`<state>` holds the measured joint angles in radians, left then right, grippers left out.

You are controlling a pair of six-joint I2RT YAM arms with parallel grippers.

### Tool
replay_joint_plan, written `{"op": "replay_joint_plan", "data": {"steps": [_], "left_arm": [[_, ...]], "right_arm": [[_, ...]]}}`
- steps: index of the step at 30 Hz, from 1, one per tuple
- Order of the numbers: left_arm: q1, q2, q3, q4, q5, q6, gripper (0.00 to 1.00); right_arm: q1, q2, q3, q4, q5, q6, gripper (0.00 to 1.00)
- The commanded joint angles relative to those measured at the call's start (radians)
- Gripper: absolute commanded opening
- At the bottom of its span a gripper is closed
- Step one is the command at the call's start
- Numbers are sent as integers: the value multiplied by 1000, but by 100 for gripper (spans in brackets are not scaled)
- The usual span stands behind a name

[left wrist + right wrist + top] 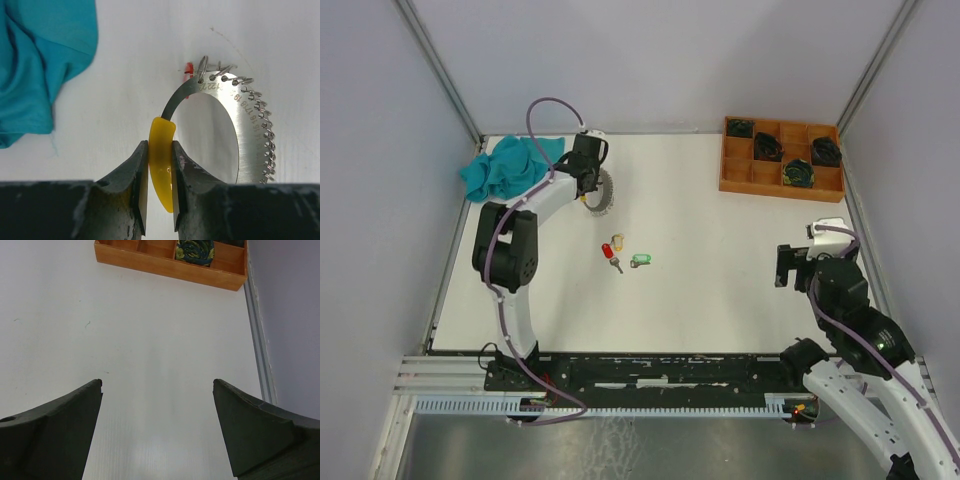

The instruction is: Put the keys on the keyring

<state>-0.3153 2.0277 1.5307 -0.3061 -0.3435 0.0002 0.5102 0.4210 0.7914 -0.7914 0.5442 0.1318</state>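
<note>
The keyring (pixel 606 194) is a silvery ribbed ring at the back left of the table. My left gripper (pixel 589 184) is shut on its long yellow tag (pixel 162 135), with the ring's steel band (pixel 250 135) arching to the right of the jaws. Three small keys lie apart from it at mid-table: the red-tagged one (pixel 608 249), the pale yellow one (pixel 617 240) and the green one (pixel 640 259). A bit of the red tag (pixel 188 67) shows beyond the ring. My right gripper (pixel 786 265) is open and empty over bare table (pixel 157 385), far right of the keys.
A teal cloth (pixel 510 165) lies at the back left, close beside the left gripper (pixel 40 50). A wooden compartment tray (pixel 738 170) with black coils (pixel 195 249) stands at the back right. Grey walls and rails bound the table.
</note>
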Motion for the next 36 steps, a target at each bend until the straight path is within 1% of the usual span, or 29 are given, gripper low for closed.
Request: {"op": "replay_joint_plan", "data": {"steps": [1,7,13,19,26,29,33,36], "left_arm": [[-38,-124,-16,100,-100,147,3],[-92,-210,-57,143,-125,252,3],[-170,-305,-120,178,-124,369,3],[-244,-414,-196,213,-97,461,3],[-330,-539,-282,221,-18,522,3],[-362,-585,-318,204,56,530,3],[-396,-619,-334,121,158,499,3],[-415,-626,-340,52,203,459,3]], "right_arm": [[-1,13,4,56,-39,-17,100],[0,-27,-9,84,-90,-24,100],[0,-72,-50,127,-181,-32,100],[0,-32,-26,130,-264,-26,100],[1,51,-67,235,-445,-4,100],[0,96,-76,283,-535,-15,100],[0,144,-122,409,-606,-8,100],[0,186,-150,487,-642,-9,99]]}}
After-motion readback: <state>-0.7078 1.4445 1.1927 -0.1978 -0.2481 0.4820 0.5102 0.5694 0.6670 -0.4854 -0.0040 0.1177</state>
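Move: The left hand already holds the keyring by its yellow grip. From that hand the green key lies on the table about 18 cm back, 14 cm right and 8 cm down; the yellow key is roughly 13 cm back and 8 cm right, the red key 17 cm back and 6 cm right, both as low. From the right hand, empty and open, the green key lies some 33 cm left, 13 cm ahead and 23 cm down. Keeping its pinch on the yellow grip, the left hand lifts the keyring some 15 cm, at first almost straight up, then also carries it back and right, about 13 cm each way, over towards the loose keys, tipping the fingertips up and swinging about 40 degrees clockwise. The right hand, still open and touching nothing, sweeps about 12 cm left towards the keys, sinking slightly and turning some 30 degrees counter-clockwise. ##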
